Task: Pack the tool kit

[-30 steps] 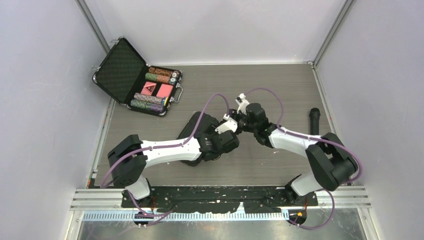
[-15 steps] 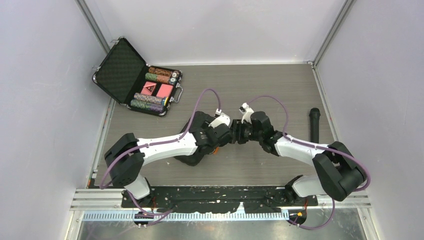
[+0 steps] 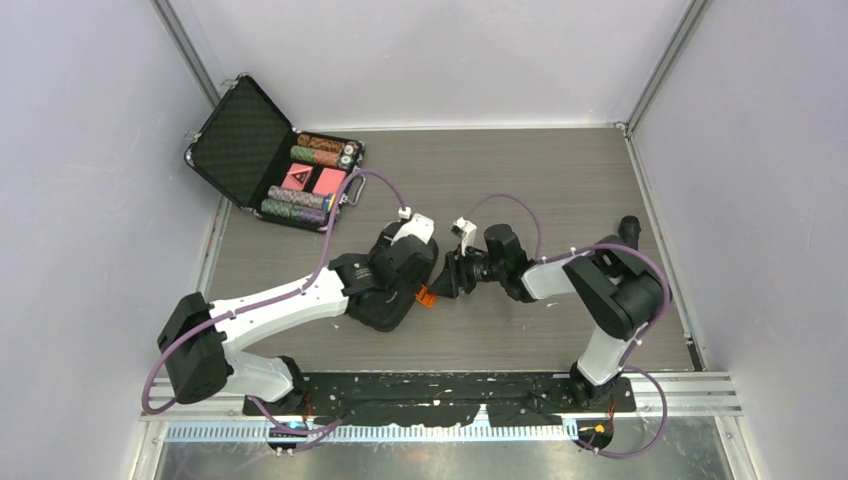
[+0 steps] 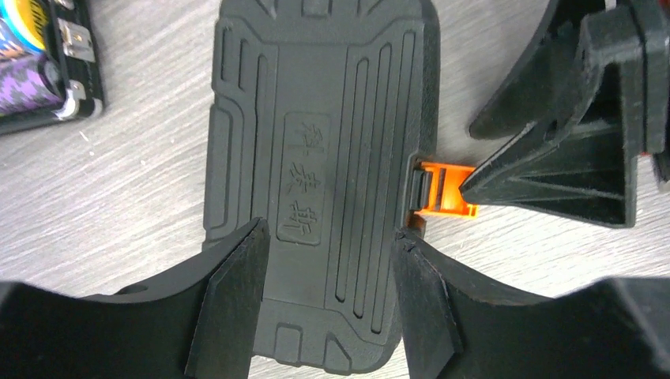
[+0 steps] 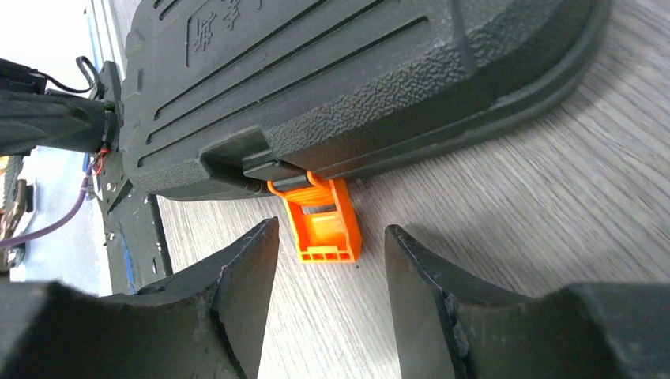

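The tool kit (image 4: 316, 150) is a black ribbed case lying closed on the table. Its orange latch (image 5: 320, 225) hangs unfastened from the case (image 5: 355, 79) and rests on the wood. My left gripper (image 4: 330, 231) is open right above the lid, its fingers (image 4: 233, 308) over the near end, gripping nothing. My right gripper (image 5: 332, 229) is open and low on the table, with the latch between its fingertips but not pinched. In the left wrist view one right fingertip (image 4: 474, 185) touches the latch (image 4: 442, 189). From above, only the right gripper is at the latch (image 3: 425, 297).
An open metal-edged briefcase (image 3: 240, 140) holding poker chips and red cards stands at the back left; its corner (image 4: 75, 63) lies close to the tool kit. A black cylinder (image 3: 628, 228) lies by the right wall, partly behind the right arm.
The left gripper rose slightly over the case lid, the right gripper dropped to the table facing the orange latch, and both sets of jaws opened slightly wider.
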You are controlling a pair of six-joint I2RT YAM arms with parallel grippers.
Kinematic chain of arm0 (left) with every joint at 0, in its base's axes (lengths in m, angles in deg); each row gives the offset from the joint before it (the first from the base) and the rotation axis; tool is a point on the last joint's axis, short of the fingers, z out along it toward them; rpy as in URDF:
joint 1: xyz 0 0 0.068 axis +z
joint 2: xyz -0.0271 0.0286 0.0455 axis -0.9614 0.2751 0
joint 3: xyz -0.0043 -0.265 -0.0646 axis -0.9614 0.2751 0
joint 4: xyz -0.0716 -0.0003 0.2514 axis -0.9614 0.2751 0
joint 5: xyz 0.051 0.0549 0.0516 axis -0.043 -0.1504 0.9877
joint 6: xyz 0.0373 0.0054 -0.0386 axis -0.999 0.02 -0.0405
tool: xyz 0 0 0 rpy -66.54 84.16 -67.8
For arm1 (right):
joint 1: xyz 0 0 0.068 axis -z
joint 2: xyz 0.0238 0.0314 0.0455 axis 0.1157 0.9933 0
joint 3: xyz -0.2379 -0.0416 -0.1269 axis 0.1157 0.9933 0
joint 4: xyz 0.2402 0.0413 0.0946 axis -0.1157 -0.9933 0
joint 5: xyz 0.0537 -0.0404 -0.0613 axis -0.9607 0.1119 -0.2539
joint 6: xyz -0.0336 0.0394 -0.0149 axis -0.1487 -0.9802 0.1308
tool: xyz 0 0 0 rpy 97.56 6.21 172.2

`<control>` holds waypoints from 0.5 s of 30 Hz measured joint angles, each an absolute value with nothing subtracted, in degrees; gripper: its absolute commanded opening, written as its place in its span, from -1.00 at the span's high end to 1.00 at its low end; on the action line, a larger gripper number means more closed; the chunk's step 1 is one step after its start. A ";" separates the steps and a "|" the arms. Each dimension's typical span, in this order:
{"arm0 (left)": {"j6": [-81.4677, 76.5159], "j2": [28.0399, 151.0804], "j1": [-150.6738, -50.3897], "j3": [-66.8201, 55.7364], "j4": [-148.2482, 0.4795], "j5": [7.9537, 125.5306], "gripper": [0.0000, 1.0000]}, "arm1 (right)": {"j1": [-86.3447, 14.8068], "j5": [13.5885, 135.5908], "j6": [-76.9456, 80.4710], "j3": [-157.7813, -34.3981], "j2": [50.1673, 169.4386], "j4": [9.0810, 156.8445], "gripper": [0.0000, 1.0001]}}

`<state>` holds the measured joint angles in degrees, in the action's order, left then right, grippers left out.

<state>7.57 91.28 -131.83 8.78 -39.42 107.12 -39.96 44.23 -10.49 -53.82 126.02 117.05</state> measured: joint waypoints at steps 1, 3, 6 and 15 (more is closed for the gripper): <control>7.57 91.23 -131.48 9.46 -39.53 106.77 -0.18 | -39.96 43.34 -10.27 -54.21 127.26 117.93 -0.18; 7.62 91.28 -130.87 11.10 -39.73 105.94 -0.18 | -39.96 41.22 -9.92 -55.13 129.97 120.18 -0.21; 7.81 91.32 -129.89 13.13 -39.84 104.70 -0.18 | -40.03 38.37 -9.90 -56.40 133.01 123.33 -0.23; 8.34 94.16 -128.86 14.55 -40.65 102.03 -0.17 | -40.77 31.56 -12.57 -59.52 138.94 128.35 -0.14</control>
<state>8.34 94.16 -128.86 14.55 -40.65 102.03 -40.77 31.56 -12.57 -59.52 138.94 128.35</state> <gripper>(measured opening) 0.589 0.601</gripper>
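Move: The right hand has the tool case's open orange latch about 3 cm to its left, 1 cm back and roughly 2 cm lower; the middle of the closed tool case lies some 9 cm to its left and about 1 cm farther out. From the left hand, the tool case's middle is about 11 cm below, 2 cm ahead and 1 cm to the right. The latch is some 7 cm to that hand's right, level fore and aft, 12 cm down; the chip tray is about 20 cm ahead and 14 cm left. The right hand reaches left about 3.5 cm with its fingers staying open, bringing them up to the orange latch on the tool case's side, sinking slightly while the wrist swings some 10 degrees counter-clockwise and rolls a little. Meanwhile the left hand, also open, drops about 5 cm towards the lid and drifts 2 cm left, tipping its fingers a little further down but apparently ending still above the case. ##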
